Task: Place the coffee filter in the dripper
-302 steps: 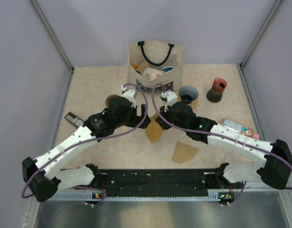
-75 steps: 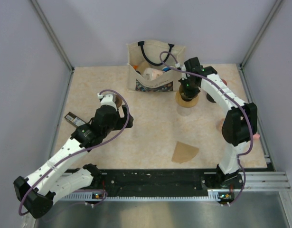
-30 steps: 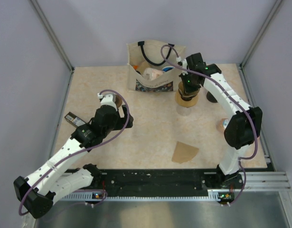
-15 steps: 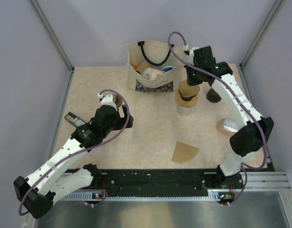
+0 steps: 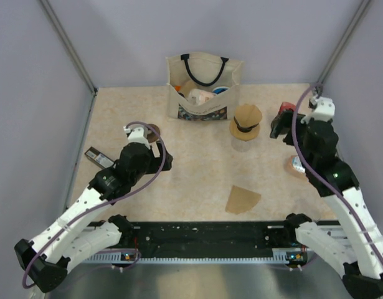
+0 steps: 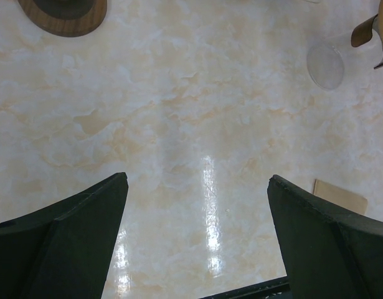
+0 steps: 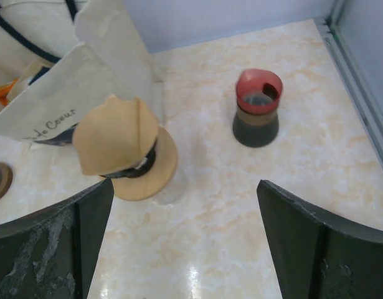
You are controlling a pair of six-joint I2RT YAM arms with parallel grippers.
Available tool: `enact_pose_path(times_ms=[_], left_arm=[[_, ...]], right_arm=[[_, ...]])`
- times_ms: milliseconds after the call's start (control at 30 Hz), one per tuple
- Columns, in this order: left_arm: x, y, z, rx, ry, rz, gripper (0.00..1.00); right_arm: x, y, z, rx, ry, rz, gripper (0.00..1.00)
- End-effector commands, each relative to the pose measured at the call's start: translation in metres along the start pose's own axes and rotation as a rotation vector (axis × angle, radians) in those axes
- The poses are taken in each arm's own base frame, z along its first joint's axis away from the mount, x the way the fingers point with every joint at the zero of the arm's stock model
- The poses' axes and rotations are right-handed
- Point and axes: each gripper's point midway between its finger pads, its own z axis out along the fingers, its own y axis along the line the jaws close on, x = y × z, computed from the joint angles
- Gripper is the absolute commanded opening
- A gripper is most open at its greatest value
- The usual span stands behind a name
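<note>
The coffee filter (image 5: 247, 116), a tan paper cone, sits in the dripper (image 5: 245, 132); only the dripper's tan ring base and a dark band show under it. In the right wrist view the filter (image 7: 113, 140) leans a little left over the ring base (image 7: 161, 169). My right gripper (image 5: 281, 128) hangs to the right of the dripper, apart from it, open and empty (image 7: 185, 187). My left gripper (image 5: 161, 157) is open over bare table at the left (image 6: 197, 180).
A second flat filter (image 5: 242, 199) lies near the front. The brown grinder with a red top (image 7: 256, 109) stands right of the dripper. A canvas bag (image 5: 203, 87) stands at the back, a tan ring with a dark centre (image 6: 63, 7) at the left, a bottle (image 5: 297, 165) at the right.
My right gripper has opened, let go of the filter in the dripper and drawn back to the right. The left arm has shifted to the left.
</note>
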Motion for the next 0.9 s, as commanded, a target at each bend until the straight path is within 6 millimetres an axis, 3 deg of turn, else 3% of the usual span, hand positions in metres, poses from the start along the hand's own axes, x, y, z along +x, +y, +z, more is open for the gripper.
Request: enact_pose_path(times_ms=[0, 100, 467, 700, 867], left_arm=[[0.002, 0.003, 0.001, -0.005, -0.012, -0.027, 0.99], [0.009, 0.003, 0.002, 0.005, -0.001, -0.037, 0.99], [0.028, 0.008, 0.01, 0.0, 0.043, -0.052, 0.99], [0.029, 0.011, 0.014, -0.021, 0.039, -0.084, 0.99], [0.027, 0.022, 0.023, -0.096, 0.039, -0.1, 0.99]], right_arm=[[0.011, -0.042, -0.022, 0.184, -0.09, 0.171, 0.99], [0.038, -0.052, -0.035, 0.209, -0.026, 0.203, 0.99], [0.132, -0.042, -0.055, 0.147, 0.305, 0.256, 0.99], [0.168, -0.038, -0.05, 0.14, 0.396, 0.272, 0.99], [0.179, -0.033, -0.044, 0.102, 0.404, 0.263, 0.99]])
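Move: The coffee filter, already in the dripper, is some 10 cm ahead of the right hand, 10 cm left and 15 cm lower. The red cup stands about 15 cm to the filter's right and 7 cm farther out, the loose paper about 22 cm nearer than the filter and level sideways; both lie lower. From the left hand the filter is roughly 16 cm ahead, 28 cm right and 3 cm lower. Still open, the right hand sinks about 16 cm and backs 9 towards the loose paper, tipping down; left sinks 4. ##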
